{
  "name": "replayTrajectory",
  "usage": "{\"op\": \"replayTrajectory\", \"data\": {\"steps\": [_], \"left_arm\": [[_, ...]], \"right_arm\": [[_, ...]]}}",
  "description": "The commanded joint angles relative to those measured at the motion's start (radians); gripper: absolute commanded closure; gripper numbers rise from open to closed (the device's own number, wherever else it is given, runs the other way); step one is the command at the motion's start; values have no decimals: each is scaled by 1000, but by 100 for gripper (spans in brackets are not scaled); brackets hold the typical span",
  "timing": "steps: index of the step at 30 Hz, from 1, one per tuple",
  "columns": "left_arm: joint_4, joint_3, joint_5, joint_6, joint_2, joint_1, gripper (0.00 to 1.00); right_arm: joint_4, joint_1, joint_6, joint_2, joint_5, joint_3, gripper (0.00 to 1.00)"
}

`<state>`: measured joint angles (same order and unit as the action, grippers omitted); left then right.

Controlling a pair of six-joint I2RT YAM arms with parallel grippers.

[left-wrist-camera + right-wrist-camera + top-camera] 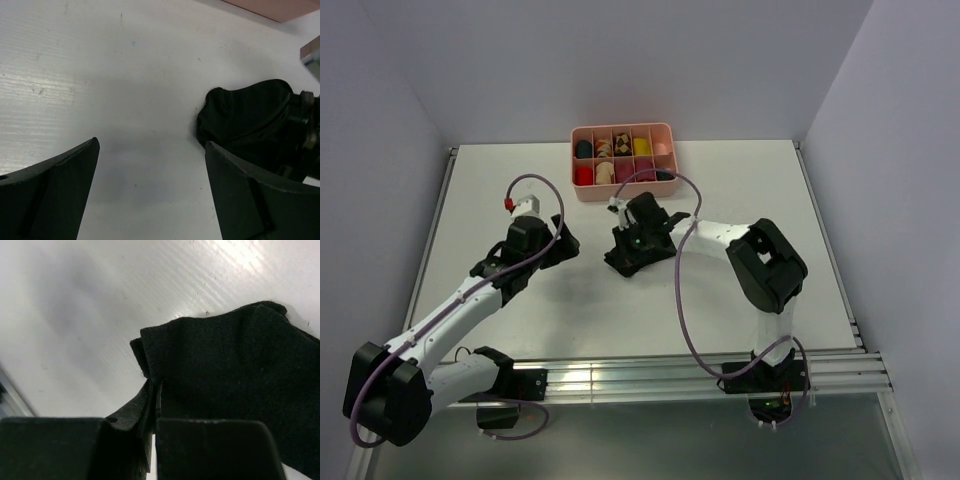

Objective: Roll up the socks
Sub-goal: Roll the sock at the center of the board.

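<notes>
A black sock (623, 264) lies bunched on the white table (500, 180) near the middle. My right gripper (633, 243) sits on top of it and is shut on it. In the right wrist view the fingers (142, 407) pinch a folded edge of the black sock (240, 370), which spreads up and to the right. My left gripper (566, 246) stands open just left of the sock, not touching it. In the left wrist view the open gripper (151, 145) has bare table between its fingers, and the black sock (240, 117) shows past the right finger (250, 195).
A pink divided tray (666, 130) stands at the back of the table, with several coloured rolled items in its compartments. A corner of the tray (270, 7) shows in the left wrist view. Grey walls close in the table on three sides.
</notes>
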<state>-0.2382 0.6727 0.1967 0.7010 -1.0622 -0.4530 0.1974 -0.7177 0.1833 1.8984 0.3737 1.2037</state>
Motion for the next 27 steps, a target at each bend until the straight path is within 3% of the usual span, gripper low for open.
{"op": "replayTrajectory", "data": {"steps": [1,13,23,27], "left_arm": [[65,-18,-65,25,-27,2,10],[137,-21,-111,34,-200,-59,28],[197,64,-106,0,-403,-138,36],[209,93,-102,-20,-479,-162,38]], "right_arm": [[-99,70,105,-30,253,-6,100],[-194,202,268,157,519,-39,100],[-280,261,340,241,602,-62,100],[-242,268,317,249,596,-40,100]]}}
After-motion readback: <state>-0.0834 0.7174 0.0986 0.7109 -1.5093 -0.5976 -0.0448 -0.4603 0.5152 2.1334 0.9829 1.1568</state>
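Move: The dark sock's left end is about 12 cm to the right of my open left hand, roughly level with it fore and aft and some 12 cm below. The sock box stands about 24 cm ahead and 15 cm right of that hand. My right hand is already shut on the sock's edge; the sock's body, where that edge is going, lies some 6 cm to its right and 3 cm lower. The sock box is roughly 24 cm ahead of my right hand and 1 cm left. I lower my left hand about 10 cm and carry it some 7 cm right, down beside the sock's left end, narrowing its fingers but leaving them well open. My right hand keeps its pinch, lifts the edge a little while moving forward, then lowers it, drawing back and right over the sock, rolling about 40 degrees so its fingers lie flatter, pointing left. ##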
